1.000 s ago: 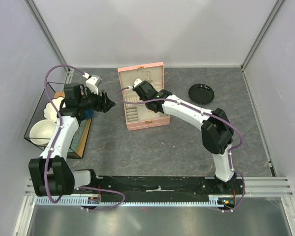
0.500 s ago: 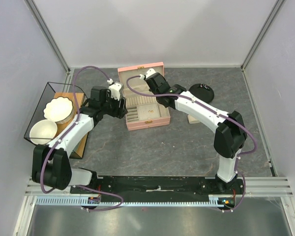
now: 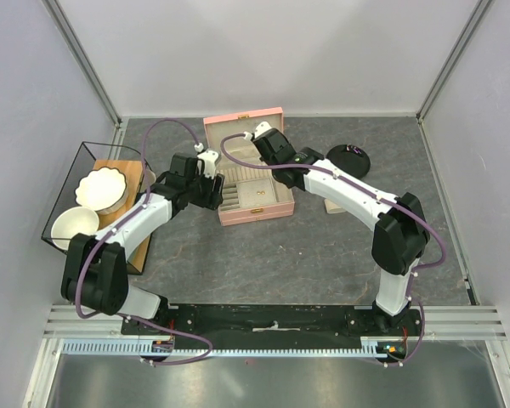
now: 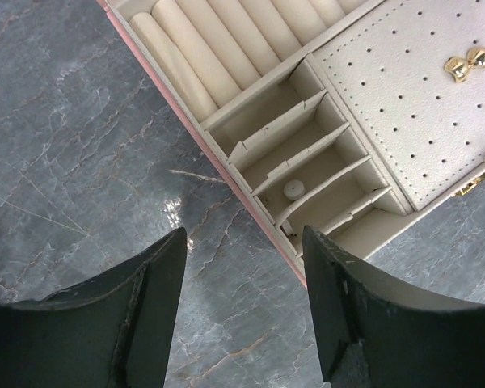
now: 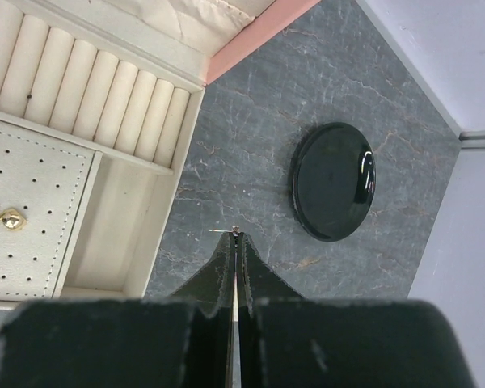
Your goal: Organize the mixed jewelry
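Observation:
The pink jewelry box point(image 3: 253, 214) lies open mid-table, its lid point(image 3: 242, 126) tipped back. A gold earring pair point(image 4: 467, 63) sits on its perforated cream pad, and shows too in the right wrist view point(image 5: 0, 215). A tiny white bit point(image 4: 294, 189) rests in one small compartment. My left gripper point(image 4: 244, 267) hangs open over grey table just off the box's front-left corner, nothing between its fingers point(image 4: 149, 291). My right gripper point(image 5: 236, 236) is shut on a tiny silvery jewelry piece point(image 5: 226, 231), whose thin pin pokes out at the tips, above the table between box and black disc point(image 5: 333, 179).
A black wire-frame basket point(image 3: 61, 183) at the left holds two white bowls point(image 3: 99, 189) and a wooden board. The round black disc point(image 3: 348, 160) lies right of the box. A small beige pad point(image 3: 330, 205) peeks from under the right arm. Walls enclose the table.
The left arm shifted a little right and came down by the box's left side. The right arm drew back from above the box toward its right edge, still shut.

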Available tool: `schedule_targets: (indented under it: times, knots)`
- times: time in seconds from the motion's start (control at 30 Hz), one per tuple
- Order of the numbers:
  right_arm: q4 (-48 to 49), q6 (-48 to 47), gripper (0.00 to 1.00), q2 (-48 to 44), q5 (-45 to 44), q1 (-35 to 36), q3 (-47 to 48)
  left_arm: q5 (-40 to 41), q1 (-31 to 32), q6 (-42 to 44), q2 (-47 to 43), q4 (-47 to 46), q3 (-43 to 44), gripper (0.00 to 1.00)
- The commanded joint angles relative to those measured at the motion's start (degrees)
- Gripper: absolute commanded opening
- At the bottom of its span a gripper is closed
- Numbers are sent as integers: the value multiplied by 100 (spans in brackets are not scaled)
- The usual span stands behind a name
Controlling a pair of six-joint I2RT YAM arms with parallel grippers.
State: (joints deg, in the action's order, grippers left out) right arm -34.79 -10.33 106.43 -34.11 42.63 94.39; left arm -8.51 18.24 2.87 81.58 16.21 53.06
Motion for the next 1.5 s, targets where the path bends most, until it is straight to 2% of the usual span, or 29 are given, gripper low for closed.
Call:
schedule_targets:
  times: [0.0,0.47,0.67,0.9,0.97,1.2,1.47]
  knots:
    - [16,101,0,-281,-17,17,-70,34,31,-226,112,-56,29,66]
    - [59,92,0,-325,36,17,-281,-54,92,-217,323,-83,3,59]
    - [68,110,0,-316,115,17,-342,-142,101,-226,411,-109,20,49]
    - [68,145,0,-351,167,17,-404,-282,110,-208,499,-118,55,30]
    - [77,154,0,-360,176,26,-413,-335,110,-200,490,-100,47,29]
    - [24,198,0,-395,238,105,-430,-493,162,28,429,-21,-50,14]
    - [-19,180,0,-413,256,263,-456,-502,268,432,271,5,-296,12]
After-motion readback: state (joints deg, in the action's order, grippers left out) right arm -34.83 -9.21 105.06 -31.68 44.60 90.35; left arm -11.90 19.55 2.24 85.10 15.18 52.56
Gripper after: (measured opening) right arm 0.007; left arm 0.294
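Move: The jewelry box's left wall, near its front end, lies about 3 cm below the open left fingers and some 2 cm to their right. The white disc in the small compartments is 2 cm ahead and 5 cm right of that hand; the gold earring pair is 4 cm ahead and 10 cm right. For the right hand, holding a tiny gold piece, the divided compartments lie about 10 cm left, 1 cm back and 12 cm down, the gold pair 4 cm left, level ahead, 11 cm down. The box's left wall is taken between the left fingers: they sink about 2 cm astride it, then drift nearly 2 cm right while closing until they pinch it, the squeeze rising towards the end. Meanwhile the shut right hand, still gripping its tiny piece, eases back and down about 2 cm each over the box, then slips 1.5 cm left towards the compartments. ##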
